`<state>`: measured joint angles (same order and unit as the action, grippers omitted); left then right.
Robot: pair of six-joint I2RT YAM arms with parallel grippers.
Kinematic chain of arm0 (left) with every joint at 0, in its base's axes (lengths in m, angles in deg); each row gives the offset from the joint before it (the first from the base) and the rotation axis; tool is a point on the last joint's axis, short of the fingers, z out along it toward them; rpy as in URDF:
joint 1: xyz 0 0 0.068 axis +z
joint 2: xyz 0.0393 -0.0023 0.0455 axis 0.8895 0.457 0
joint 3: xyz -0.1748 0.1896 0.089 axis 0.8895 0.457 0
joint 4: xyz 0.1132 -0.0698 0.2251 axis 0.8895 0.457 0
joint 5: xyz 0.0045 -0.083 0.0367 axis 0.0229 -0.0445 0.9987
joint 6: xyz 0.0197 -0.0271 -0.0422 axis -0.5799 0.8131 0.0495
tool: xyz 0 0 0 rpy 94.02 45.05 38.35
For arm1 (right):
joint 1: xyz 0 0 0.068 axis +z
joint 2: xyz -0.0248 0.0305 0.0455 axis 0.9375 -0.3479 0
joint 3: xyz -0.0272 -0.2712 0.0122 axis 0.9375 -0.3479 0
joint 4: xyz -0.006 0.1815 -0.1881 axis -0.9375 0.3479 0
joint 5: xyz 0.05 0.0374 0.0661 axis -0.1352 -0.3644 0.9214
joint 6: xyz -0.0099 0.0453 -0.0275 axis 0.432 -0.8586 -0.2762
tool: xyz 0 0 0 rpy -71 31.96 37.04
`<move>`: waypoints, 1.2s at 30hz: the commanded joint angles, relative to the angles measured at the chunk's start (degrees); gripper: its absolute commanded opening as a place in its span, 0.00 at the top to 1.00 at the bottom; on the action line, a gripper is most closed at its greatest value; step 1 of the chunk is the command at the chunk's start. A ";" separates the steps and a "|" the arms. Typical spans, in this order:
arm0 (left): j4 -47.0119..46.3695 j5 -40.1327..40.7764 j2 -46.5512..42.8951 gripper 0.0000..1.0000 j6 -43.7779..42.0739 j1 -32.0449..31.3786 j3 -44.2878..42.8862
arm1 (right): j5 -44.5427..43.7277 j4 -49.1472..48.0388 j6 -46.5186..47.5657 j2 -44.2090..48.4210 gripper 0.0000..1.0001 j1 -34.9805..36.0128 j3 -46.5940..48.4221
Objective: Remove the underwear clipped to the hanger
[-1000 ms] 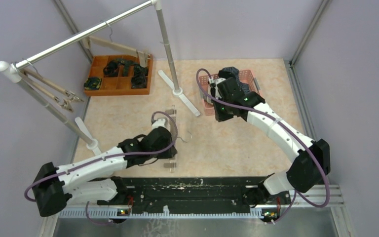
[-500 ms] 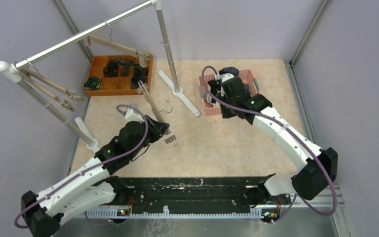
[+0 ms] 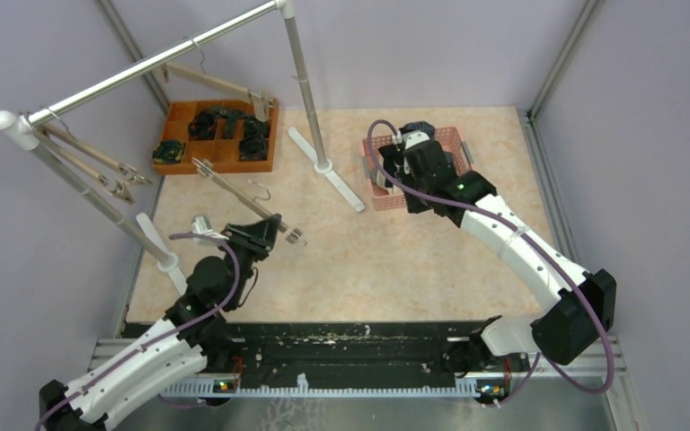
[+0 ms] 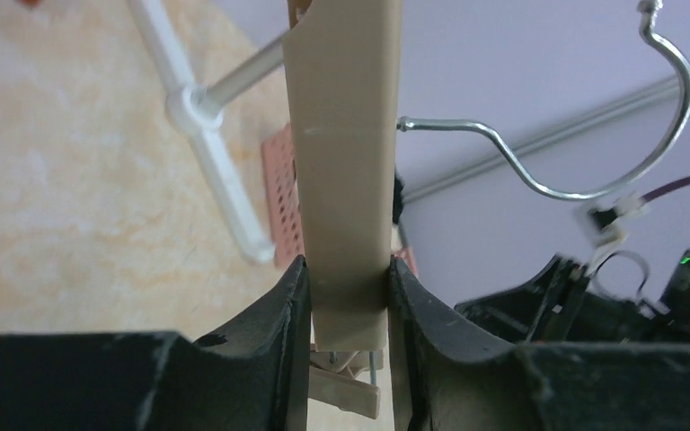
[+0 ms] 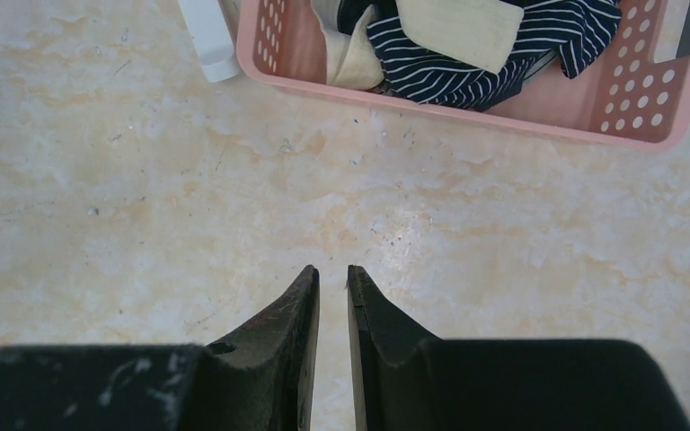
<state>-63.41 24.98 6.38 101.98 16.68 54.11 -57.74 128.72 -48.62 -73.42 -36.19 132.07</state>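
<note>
My left gripper (image 4: 346,265) is shut on the end of a beige clip hanger (image 4: 341,135). In the top view the hanger (image 3: 234,191) slants in the air left of centre, its wire hook (image 4: 593,180) free. No cloth shows on it. The underwear (image 5: 467,54), navy-striped with beige waistbands, lies in the pink basket (image 5: 467,117). In the top view the basket (image 3: 454,136) sits at the back right, partly under my right arm. My right gripper (image 5: 332,269) hangs over bare table just in front of the basket, open by a narrow gap, nothing between its fingers.
A metal clothes rail (image 3: 144,67) crosses the back left with more beige hangers (image 3: 90,166) on it. Its white feet (image 3: 332,175) lie on the table. An orange tray (image 3: 225,168) with dark socks stands at the back left.
My left arm has reached forward and swung left, carrying the hanger up and toward the rail. The right gripper has shifted slightly by the basket, its jaws parting a little.
</note>
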 commanded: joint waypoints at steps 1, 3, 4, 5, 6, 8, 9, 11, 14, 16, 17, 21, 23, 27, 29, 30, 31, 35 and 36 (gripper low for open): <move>-10.26 8.84 0.50 1.00 -11.28 0.24 -7.05 | -0.17 -2.76 0.58 0.45 0.81 -0.58 1.24; -11.37 11.37 0.69 1.00 -15.18 0.33 -9.78 | -0.38 -2.53 0.62 0.26 0.81 -0.58 1.43; -10.57 12.43 1.12 1.00 -16.88 0.41 -12.14 | -0.63 -2.41 0.71 0.09 0.81 -0.58 1.64; -10.24 13.02 2.03 1.00 -19.60 0.45 -14.81 | -0.86 -2.40 0.75 0.01 0.81 -0.58 1.77; -9.41 13.41 3.41 1.00 -21.99 0.43 -17.86 | -0.96 -2.31 0.83 -0.10 0.81 -0.58 1.92; -6.93 14.59 7.04 1.00 -24.79 0.55 -24.44 | -0.81 -2.36 0.97 -0.29 0.81 -0.54 2.14; -7.10 15.17 8.71 1.00 -26.51 0.56 -26.79 | -0.60 -2.42 1.00 -0.38 0.81 -0.53 2.11; -9.21 16.39 12.09 1.00 -29.43 0.60 -29.78 | -0.22 -2.50 1.09 -0.39 0.81 -0.58 2.24; -16.42 17.12 15.42 1.00 -32.97 1.34 -30.60 | -0.28 -2.46 1.22 -0.07 0.81 -0.58 2.11; -17.97 16.67 17.65 1.00 -32.14 2.39 -30.98 | -0.94 -2.38 1.48 0.38 0.81 -0.57 1.98; -18.12 15.96 18.44 1.00 -30.95 3.12 -31.05 | -1.40 -2.27 1.61 0.65 0.81 -0.58 1.93; -14.90 10.70 20.24 1.00 -21.87 6.23 -30.01 | -3.18 -2.14 2.01 1.72 0.81 -0.58 1.52; -16.75 6.91 20.29 1.00 -16.57 7.85 -26.84 | -3.95 -2.25 2.29 2.17 0.81 -0.58 1.12; -27.51 -5.23 21.79 1.00 -7.09 12.75 -20.77 | -4.24 -2.33 2.34 2.41 0.81 -0.58 0.51; -29.52 -10.93 23.57 1.00 -2.90 15.80 -20.70 | -3.96 -2.50 2.34 2.50 0.80 -0.58 0.19; -30.94 -12.84 24.32 1.00 -0.83 17.15 -20.46 | -3.99 -2.54 2.34 2.57 0.80 -0.57 0.02; -32.12 -14.58 24.97 1.00 0.75 18.40 -20.29 | -4.16 -2.56 2.38 2.63 0.80 -0.57 -0.16; -38.62 -21.82 27.67 1.00 6.30 25.32 -19.89 | -5.54 -2.35 2.60 3.02 0.80 -0.57 -0.90; -42.28 -24.37 28.76 1.00 8.70 27.37 -19.27 | -5.89 -2.28 2.54 3.10 0.80 -0.58 -1.00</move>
<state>-91.17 12.24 33.29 100.91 38.36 34.08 -61.30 128.40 -46.81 -72.94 -36.19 131.59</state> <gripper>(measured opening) 0.359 0.195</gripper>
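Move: The left hand already grips one end of an empty wooden hanger, its body reaching out to the hand's left. The free stretch of the rack's rail lies about 9 cm ahead, 13 cm left and 28 cm above. Of the empty hangers already up, the nearer hangs roughly 13 cm ahead, 5 cm left and 18 cm up; the left pair, 3 cm ahead, 23 cm left, as high. From the idle right hand, that rail stretch lies some 43 cm left, 3 cm ahead, 28 cm up. Upward first, fast, the left hand lifts the hanger about 20 cm towards the rail, drifting some 5 cm left while the fingers tip up and swing counter-clockwise. Then it carries the hanger forward some 8 cm, sinking about 5 cm, easing slightly right and undoing part of the swing; the grip stays shut on the wood. ##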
